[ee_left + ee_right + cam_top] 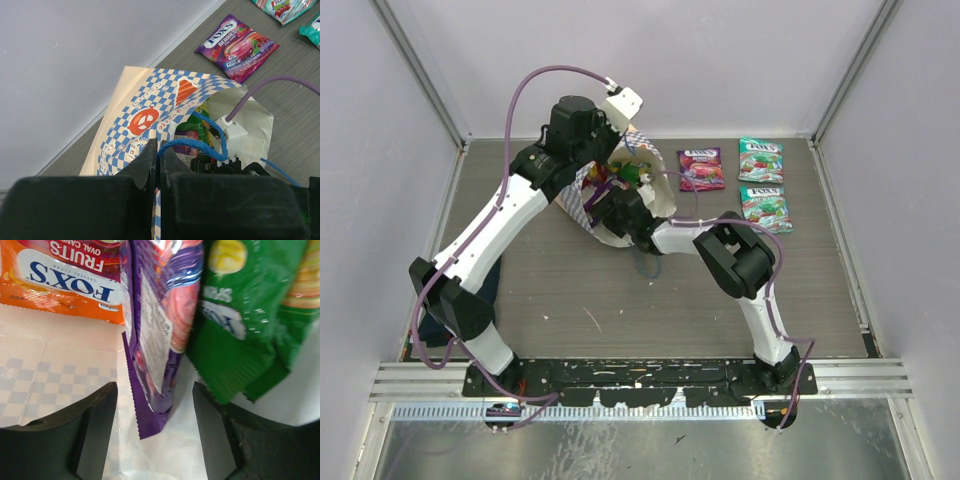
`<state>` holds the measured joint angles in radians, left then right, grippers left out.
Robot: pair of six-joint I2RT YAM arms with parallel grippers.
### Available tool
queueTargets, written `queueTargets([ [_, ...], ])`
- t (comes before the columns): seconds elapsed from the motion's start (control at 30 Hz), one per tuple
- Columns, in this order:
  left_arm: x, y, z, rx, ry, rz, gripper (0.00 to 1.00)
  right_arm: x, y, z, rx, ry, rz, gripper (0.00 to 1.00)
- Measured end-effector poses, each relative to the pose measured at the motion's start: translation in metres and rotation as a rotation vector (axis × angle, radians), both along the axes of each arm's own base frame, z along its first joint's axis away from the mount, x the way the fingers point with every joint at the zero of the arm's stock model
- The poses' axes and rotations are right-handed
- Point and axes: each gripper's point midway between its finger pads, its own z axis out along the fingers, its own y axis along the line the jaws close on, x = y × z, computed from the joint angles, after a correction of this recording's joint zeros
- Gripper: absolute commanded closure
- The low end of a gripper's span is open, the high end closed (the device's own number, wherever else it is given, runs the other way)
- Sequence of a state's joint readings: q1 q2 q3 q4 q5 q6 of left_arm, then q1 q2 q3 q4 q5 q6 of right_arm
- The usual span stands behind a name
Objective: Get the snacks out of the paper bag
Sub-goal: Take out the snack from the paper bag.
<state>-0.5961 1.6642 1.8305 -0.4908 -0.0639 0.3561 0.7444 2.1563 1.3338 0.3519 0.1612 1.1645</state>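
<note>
The paper bag (658, 186) lies on its side at the back middle of the table, mouth held open. My left gripper (159, 150) is shut on the bag's blue cord handle (190, 145). My right gripper (155, 400) is inside the bag, open. The lower corner of a purple snack packet (150, 355) hangs between its fingers, touching neither. An orange packet (65, 275) lies to its left and a green one (240, 325) to its right. Outside the bag lie a purple packet (701, 168) and two teal packets (760, 158) (764, 208).
A dark cloth (490, 280) lies under my left arm at the table's left edge. The right arm's elbow (735, 255) hangs over the middle right of the table. Purple walls close the back and both sides.
</note>
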Motion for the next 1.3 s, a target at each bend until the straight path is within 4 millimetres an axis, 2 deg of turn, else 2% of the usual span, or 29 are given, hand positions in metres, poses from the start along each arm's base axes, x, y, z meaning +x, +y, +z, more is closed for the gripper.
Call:
queueTargets([
  [0.03, 0.0, 0.0, 0.0, 0.0, 0.0, 0.0, 1.0, 0.002, 0.003, 0.001, 0.004, -0.001, 0.004, 0.41],
  [0.1, 0.0, 0.0, 0.0, 0.001, 0.0, 0.0, 1.0, 0.004, 0.009, 0.004, 0.014, -0.003, 0.012, 0.58],
  [0.2, 0.0, 0.001, 0.0, 0.003, -0.002, 0.002, 1.0, 0.004, 0.013, 0.006, 0.025, -0.005, 0.028, 0.96],
  [0.23, 0.0, 0.001, 0.0, 0.004, -0.002, 0.002, 1.0, 0.003, 0.013, 0.006, 0.023, -0.005, 0.034, 0.99],
  [0.43, 0.001, 0.001, 0.0, 0.005, -0.003, 0.005, 1.0, -0.006, 0.013, 0.003, -0.002, -0.014, 0.061, 0.99],
  [0.5, 0.001, 0.002, 0.0, 0.007, -0.003, 0.008, 1.0, -0.021, 0.006, 0.003, -0.026, -0.013, 0.082, 0.99],
  [0.57, 0.001, 0.002, 0.0, 0.007, -0.003, 0.009, 1.0, -0.043, -0.001, 0.012, -0.044, -0.023, 0.117, 0.99],
  [0.63, 0.001, 0.001, 0.0, 0.007, -0.004, 0.009, 1.0, -0.063, -0.004, 0.029, -0.059, -0.044, 0.162, 0.99],
  [0.73, 0.001, 0.002, 0.001, 0.009, -0.007, 0.014, 1.0, -0.094, -0.005, 0.07, -0.06, -0.096, 0.244, 0.99],
  [0.8, 0.002, 0.002, 0.002, 0.011, -0.011, 0.019, 1.0, -0.114, -0.011, 0.11, -0.036, -0.154, 0.301, 0.99],
  [0.83, 0.002, 0.003, 0.004, 0.011, -0.014, 0.023, 1.0, -0.119, -0.011, 0.116, -0.033, -0.162, 0.313, 0.99],
  [0.9, 0.005, 0.004, 0.005, 0.014, -0.02, 0.036, 1.0, -0.137, -0.022, 0.139, -0.027, -0.193, 0.349, 0.99],
  [1.0, 0.01, 0.006, 0.004, 0.022, -0.025, 0.06, 1.0, -0.158, -0.039, 0.158, -0.045, -0.211, 0.394, 0.99],
  [1.13, 0.017, 0.01, 0.0, 0.049, -0.03, 0.092, 1.0, -0.175, -0.059, 0.164, -0.093, -0.203, 0.435, 0.99],
  [1.3, 0.023, 0.015, -0.005, 0.073, -0.031, 0.131, 1.0, -0.187, -0.093, 0.154, -0.215, -0.176, 0.457, 0.99],
])
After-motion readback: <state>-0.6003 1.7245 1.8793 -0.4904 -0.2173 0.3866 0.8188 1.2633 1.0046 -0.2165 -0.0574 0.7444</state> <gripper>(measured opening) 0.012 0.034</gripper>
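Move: The purple snack packet stands with its near end between the right hand's open fingers; its middle is about 4 cm ahead, 1 cm left and 1 cm below. From the right hand, the orange packet lies some 7 cm ahead and 4 cm left, the green packet some 5 cm ahead and 6 cm right, both slightly lower. From the left hand, high at the bag's mouth, the purple packet lies roughly 3 cm ahead, 3 cm left and 31 cm below. The purple packet's near end is pinched as the right fingers, already around it, edge forward-left and shut; then the right hand draws it back out of the bag, about 19 cm, rising some 15 cm and drifting about 10 cm right while turning some 25 degrees counter-clockwise. The left hand, shut on the blue handle throughout, eases a couple of centimetres forward-left near the end. ##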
